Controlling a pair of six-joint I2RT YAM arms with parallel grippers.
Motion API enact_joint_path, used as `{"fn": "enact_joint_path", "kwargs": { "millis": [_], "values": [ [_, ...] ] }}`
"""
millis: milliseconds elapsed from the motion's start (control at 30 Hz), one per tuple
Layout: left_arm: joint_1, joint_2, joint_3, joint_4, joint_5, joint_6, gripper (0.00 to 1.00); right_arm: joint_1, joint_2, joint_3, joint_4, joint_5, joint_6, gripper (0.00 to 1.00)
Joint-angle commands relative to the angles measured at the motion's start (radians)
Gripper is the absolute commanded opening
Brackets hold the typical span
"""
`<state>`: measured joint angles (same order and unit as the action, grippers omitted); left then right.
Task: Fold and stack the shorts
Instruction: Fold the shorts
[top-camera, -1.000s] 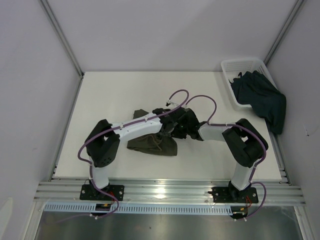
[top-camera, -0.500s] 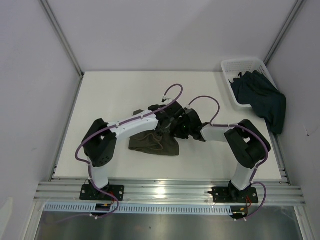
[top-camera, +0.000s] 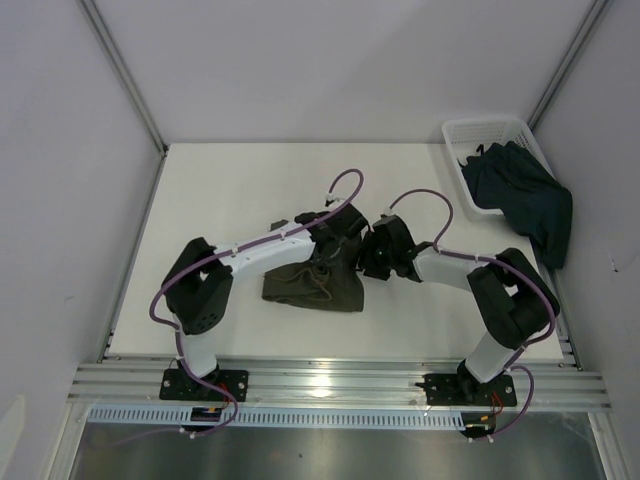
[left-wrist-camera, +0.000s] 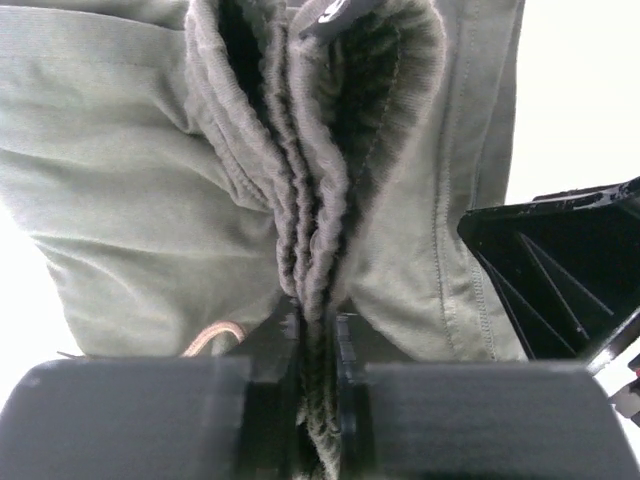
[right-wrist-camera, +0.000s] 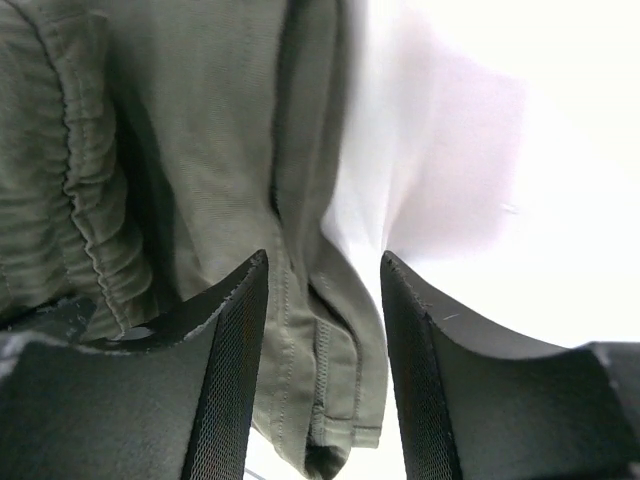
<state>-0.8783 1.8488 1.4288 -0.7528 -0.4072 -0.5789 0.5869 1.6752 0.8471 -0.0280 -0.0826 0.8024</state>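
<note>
The olive-green shorts (top-camera: 300, 290) lie bunched and partly folded on the white table, in front of both arms. My left gripper (top-camera: 335, 235) is shut on the shorts' gathered waistband (left-wrist-camera: 318, 250) at their far right corner. Just to its right, my right gripper (top-camera: 372, 252) stands open. In the right wrist view a hemmed edge of the olive shorts (right-wrist-camera: 330, 380) hangs loose between the spread fingers (right-wrist-camera: 225, 370), touching neither. The dark navy-teal shorts (top-camera: 520, 195) hang out of the white basket (top-camera: 480, 130) at the back right.
The table (top-camera: 230, 190) has a metal rail along its near edge and white walls close on both sides. The basket sits in the far right corner, with the navy cloth spilling over its right rim towards the table edge.
My right gripper has opened, let go of the olive shorts and drawn slightly right. The left gripper stays shut on the cloth and has shifted a little away from the bases.
</note>
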Motion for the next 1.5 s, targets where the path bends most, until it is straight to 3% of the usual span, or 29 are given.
{"fn": "enact_joint_path", "kwargs": {
  "millis": [0, 67, 133, 167, 367, 467, 633, 800, 933, 1200, 1333, 1467],
  "values": [
    [0.005, -0.071, -0.014, 0.085, 0.069, -0.026, 0.21, -0.015, -0.061, -0.013, -0.084, 0.049, -0.031, 0.51],
    [0.006, -0.106, -0.030, 0.122, 0.093, -0.021, 0.51, -0.030, -0.086, -0.023, -0.099, 0.061, -0.035, 0.51],
    [0.006, -0.166, -0.067, 0.148, 0.117, -0.022, 0.93, -0.053, -0.103, -0.037, -0.099, 0.063, -0.037, 0.51],
    [0.007, -0.192, -0.089, 0.165, 0.131, -0.019, 0.99, -0.062, -0.112, -0.052, -0.098, 0.058, -0.035, 0.51],
    [0.059, -0.379, -0.177, 0.277, 0.344, 0.008, 0.99, -0.105, -0.199, -0.094, -0.108, 0.053, -0.045, 0.49],
    [0.145, -0.421, -0.208, 0.285, 0.413, 0.030, 0.99, -0.098, -0.264, -0.100, -0.121, 0.041, -0.048, 0.47],
    [0.304, -0.439, -0.254, 0.254, 0.449, 0.082, 0.99, -0.012, -0.318, -0.040, -0.151, -0.002, -0.048, 0.45],
    [0.407, -0.439, -0.330, 0.311, 0.519, 0.093, 0.99, 0.070, -0.298, 0.047, -0.090, -0.094, -0.029, 0.36],
    [0.421, -0.413, -0.327, 0.329, 0.542, 0.128, 0.99, 0.103, -0.221, 0.087, 0.019, -0.221, -0.025, 0.23],
    [0.423, -0.369, -0.309, 0.346, 0.539, 0.133, 0.99, 0.110, -0.011, 0.072, 0.307, -0.405, 0.038, 0.14],
    [0.423, -0.333, -0.314, 0.383, 0.554, 0.134, 0.99, 0.084, 0.081, 0.018, 0.303, -0.369, 0.067, 0.08],
    [0.423, -0.239, -0.301, 0.443, 0.620, 0.142, 0.99, 0.054, 0.067, -0.111, 0.327, -0.322, 0.067, 0.06]
  ]
}}
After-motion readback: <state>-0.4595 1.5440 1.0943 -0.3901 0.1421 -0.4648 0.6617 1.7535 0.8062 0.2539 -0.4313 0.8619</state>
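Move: The left gripper holds a bunched ridge of the shorts. From it, the shorts' middle is about 4 cm left and 5 below, the cord some 3 left and 3 back, and the far-left corner roughly 9 ahead and 12 left, lower down. From the right gripper, half open at the shorts' right edge, the middle is about 10 cm left and 1 back, slightly lower, and the near-right corner 10 straight back. Open the left gripper wide to release the ridge, lift about 11 cm, then swing left and forward and sink over the shorts' far part, fingers leaning some 30 degrees rightward. Slide the right gripper 6 cm right, clear of the edge, then arc it up and left over the shorts and down onto them near the cord, closing it and drawing back slightly. ##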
